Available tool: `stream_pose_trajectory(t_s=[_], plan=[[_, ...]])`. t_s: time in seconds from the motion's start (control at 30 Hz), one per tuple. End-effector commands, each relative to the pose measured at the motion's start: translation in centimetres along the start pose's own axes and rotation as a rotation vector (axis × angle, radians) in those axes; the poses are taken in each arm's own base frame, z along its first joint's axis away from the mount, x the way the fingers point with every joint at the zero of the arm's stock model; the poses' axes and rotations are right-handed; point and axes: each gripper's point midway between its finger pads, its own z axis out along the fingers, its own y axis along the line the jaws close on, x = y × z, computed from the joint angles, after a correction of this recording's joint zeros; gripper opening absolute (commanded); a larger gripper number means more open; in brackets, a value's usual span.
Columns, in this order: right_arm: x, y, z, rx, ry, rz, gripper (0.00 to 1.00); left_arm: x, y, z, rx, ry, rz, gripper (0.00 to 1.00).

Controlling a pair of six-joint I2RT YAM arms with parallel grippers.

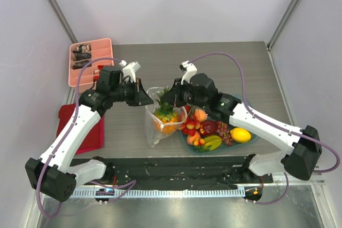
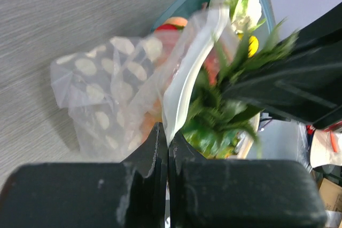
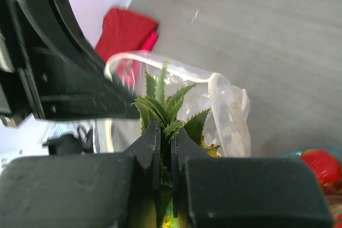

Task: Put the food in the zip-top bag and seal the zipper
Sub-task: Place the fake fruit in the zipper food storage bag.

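The clear dotted zip-top bag [image 1: 160, 124] stands open at the table's middle, its whitish zipper [image 2: 184, 86] rim held up. My left gripper [image 1: 144, 95] is shut on the bag's mouth edge [image 2: 170, 132]. My right gripper [image 1: 166, 100] is shut on the green top of the orange pineapple [image 1: 166, 118], which hangs inside the bag mouth; its leaves [image 3: 166, 108] show between my fingers. More food lies on the teal plate [image 1: 251, 138]: peach [image 1: 200, 114], red berries [image 1: 191, 126], apple [image 1: 208, 127], grapes [image 1: 224, 132], lemon [image 1: 240, 134].
A pink compartment tray [image 1: 91, 60] stands at the back left. A red cloth [image 1: 80, 124] lies at the left under my left arm. Grey side walls close in the table.
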Motion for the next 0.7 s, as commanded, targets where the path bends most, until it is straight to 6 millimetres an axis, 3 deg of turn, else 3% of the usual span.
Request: stream_pose_trajectory(t_s=[0.0, 0.1, 0.23, 0.3, 0.37, 0.4, 0.47, 0.5, 0.6, 0.67], plan=[[-0.4, 3.1, -0.4, -0.099, 0.055, 0.041, 0.01, -1.8, -1.6, -0.6, 0.056, -0.081, 0.029, 0.00], [-0.2, 3.8, 0.0, -0.118, 0.077, 0.126, 0.01, -1.9, -1.7, -0.8, 0.060, -0.095, 0.024, 0.00], [2.5, 4.4, 0.9, -0.164, 0.181, 0.238, 0.01, -1.9, -1.7, -0.8, 0.063, -0.108, 0.020, 0.00], [2.9, 4.4, 1.1, -0.170, 0.197, 0.245, 0.01, -1.9, -1.9, -1.0, 0.068, -0.111, 0.030, 0.00], [2.5, 4.5, 1.3, -0.182, 0.189, 0.183, 0.19, -2.0, -2.0, -1.2, 0.067, -0.117, 0.047, 0.00], [1.2, 5.0, 1.1, -0.207, 0.166, 0.142, 0.45, -2.0, -2.1, -1.4, 0.066, -0.119, 0.052, 0.00], [-0.2, 5.2, 0.8, -0.221, 0.149, 0.076, 0.64, -1.8, -2.0, -1.6, 0.058, -0.118, 0.063, 0.00], [-2.2, 5.6, 0.4, -0.232, 0.108, 0.014, 0.76, -1.6, -1.9, -1.7, 0.054, -0.113, 0.065, 0.00], [-4.2, 6.5, -1.3, -0.266, 0.098, -0.076, 0.75, -1.1, -1.6, -1.9, 0.042, -0.104, 0.078, 0.00], [-3.9, 6.3, -2.6, -0.253, 0.134, -0.115, 0.75, -0.8, -1.5, -1.9, 0.041, -0.103, 0.083, 0.00]])
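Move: The right hand holds the pineapple by its leaves, its body about 5 cm back and 9 cm below that hand. The open bag around it has its middle some 2 cm left, 4 cm back and 9 cm down; the red fruit in the tray lies roughly 8 cm right, 3 cm back and 20 cm below. From the left hand, pinching the bag's mouth, the pineapple is about 6 cm right, 5 cm back and 8 cm lower. Lets go of the pineapple's leaves inside the bag's mouth: the right hand first pushes on about 5 cm left, down and back, towards the left hand, tipping some 15 degrees, then its fingers spread to about three quarters and it rises roughly 4 cm. The left fingers keep their pinch on the bag's rim, creeping up about 1.5 cm. ##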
